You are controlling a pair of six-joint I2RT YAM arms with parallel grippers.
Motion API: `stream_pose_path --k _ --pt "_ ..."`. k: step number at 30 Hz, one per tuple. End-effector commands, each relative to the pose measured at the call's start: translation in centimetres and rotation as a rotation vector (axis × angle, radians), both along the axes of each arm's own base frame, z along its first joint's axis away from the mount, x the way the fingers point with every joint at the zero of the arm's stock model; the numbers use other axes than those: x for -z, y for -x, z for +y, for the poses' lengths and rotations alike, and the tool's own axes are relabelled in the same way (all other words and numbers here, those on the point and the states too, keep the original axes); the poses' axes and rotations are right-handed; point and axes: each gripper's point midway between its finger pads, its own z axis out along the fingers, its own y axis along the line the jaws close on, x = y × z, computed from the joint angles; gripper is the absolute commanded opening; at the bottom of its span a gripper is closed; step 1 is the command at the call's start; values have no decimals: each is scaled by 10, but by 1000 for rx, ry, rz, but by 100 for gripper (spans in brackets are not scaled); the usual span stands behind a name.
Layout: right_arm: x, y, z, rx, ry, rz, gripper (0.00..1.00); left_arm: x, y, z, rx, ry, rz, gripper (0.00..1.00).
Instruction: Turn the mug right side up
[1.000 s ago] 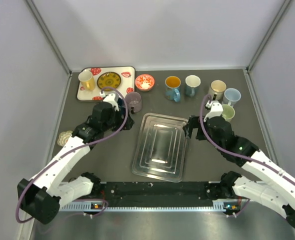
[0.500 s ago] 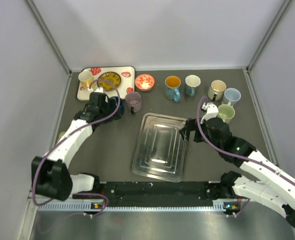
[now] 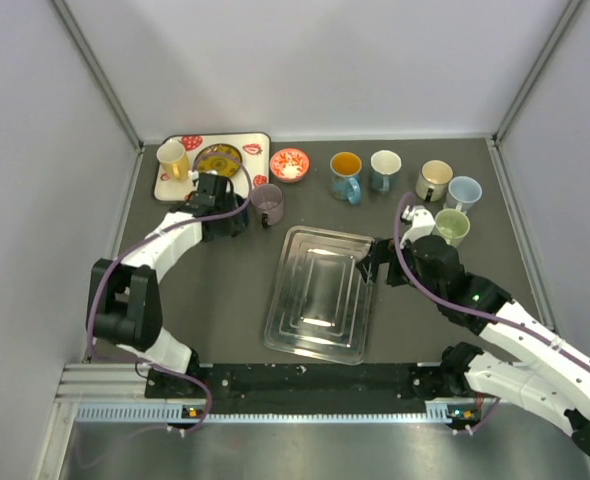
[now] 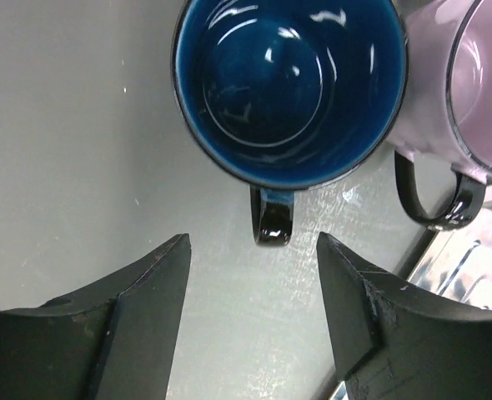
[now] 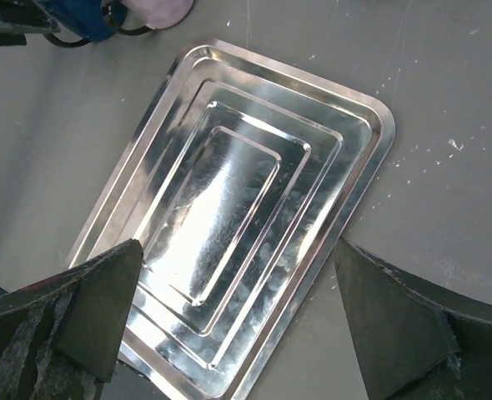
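A dark blue mug stands with its mouth up in the left wrist view, its black handle pointing at my left gripper. That gripper is open and holds nothing; the handle's tip sits just beyond its fingertips. In the top view my left gripper covers this mug, right beside a pink mug. The pink mug touches the blue one on its right. My right gripper hangs open and empty over a steel tray.
The steel tray lies mid-table. At the back left, a strawberry-patterned tray carries a yellow mug and a plate. A red bowl sits beside it. Several upright mugs stand at the back right.
My left arm's elbow has swung in to the right and back, while its wrist stayed by the pink mug. The right gripper edged slightly left over the steel tray.
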Motion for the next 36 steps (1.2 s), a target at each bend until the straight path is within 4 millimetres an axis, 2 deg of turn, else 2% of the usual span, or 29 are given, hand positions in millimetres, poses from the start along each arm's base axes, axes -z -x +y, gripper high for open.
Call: stream_pose_path --k 1,3,10,19,26,27,29,31,36 --pt "-8 -6 2 -2 -19 -35 99 -19 -28 6 8 -60 -71 66" --pt "-6 -6 3 -4 -16 -31 99 -22 -35 5 22 -73 -76 63" --pt "-2 -6 3 -7 -2 -28 99 -7 -42 8 20 -106 -32 49" --pt "-1 -7 2 -4 3 -29 99 4 -47 12 22 -140 -12 43" --pt "3 -6 2 -3 6 -17 99 4 -47 13 27 -146 -8 26" --pt "3 -7 3 -1 6 -14 99 3 -47 13 25 -148 -8 20" --pt "4 -7 3 -1 4 -11 99 5 -46 13 25 -149 -3 15" --pt "5 -7 4 -1 3 -6 99 4 -44 15 21 -153 -4 1" --pt "7 -6 4 -3 5 -4 99 -1 -42 17 15 -149 -18 0"
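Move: The blue mug stands mouth up just in front of the left hand, its middle roughly 9 cm ahead and 3 cm lower, with the handle pointing back at the fingers. The purple mug stands against its right side, about 8 cm ahead and 9 cm right of the hand; the serving tray's middle is some 24 cm ahead and 7 cm left, the red bowl 24 cm ahead and 16 cm right. From the right hand the blue mug is about 26 cm ahead, 36 cm left and 12 cm below. Forward about 3 cm towards the blue mug, then down some 2 cm with a slight drift left, the left hand brings its half-open fingers either side of the handle, its left side rolling up a little under 10 degrees. The fingers close all the while until they pinch the handle close below the rim, and the grip tightens while the hand stays there. ##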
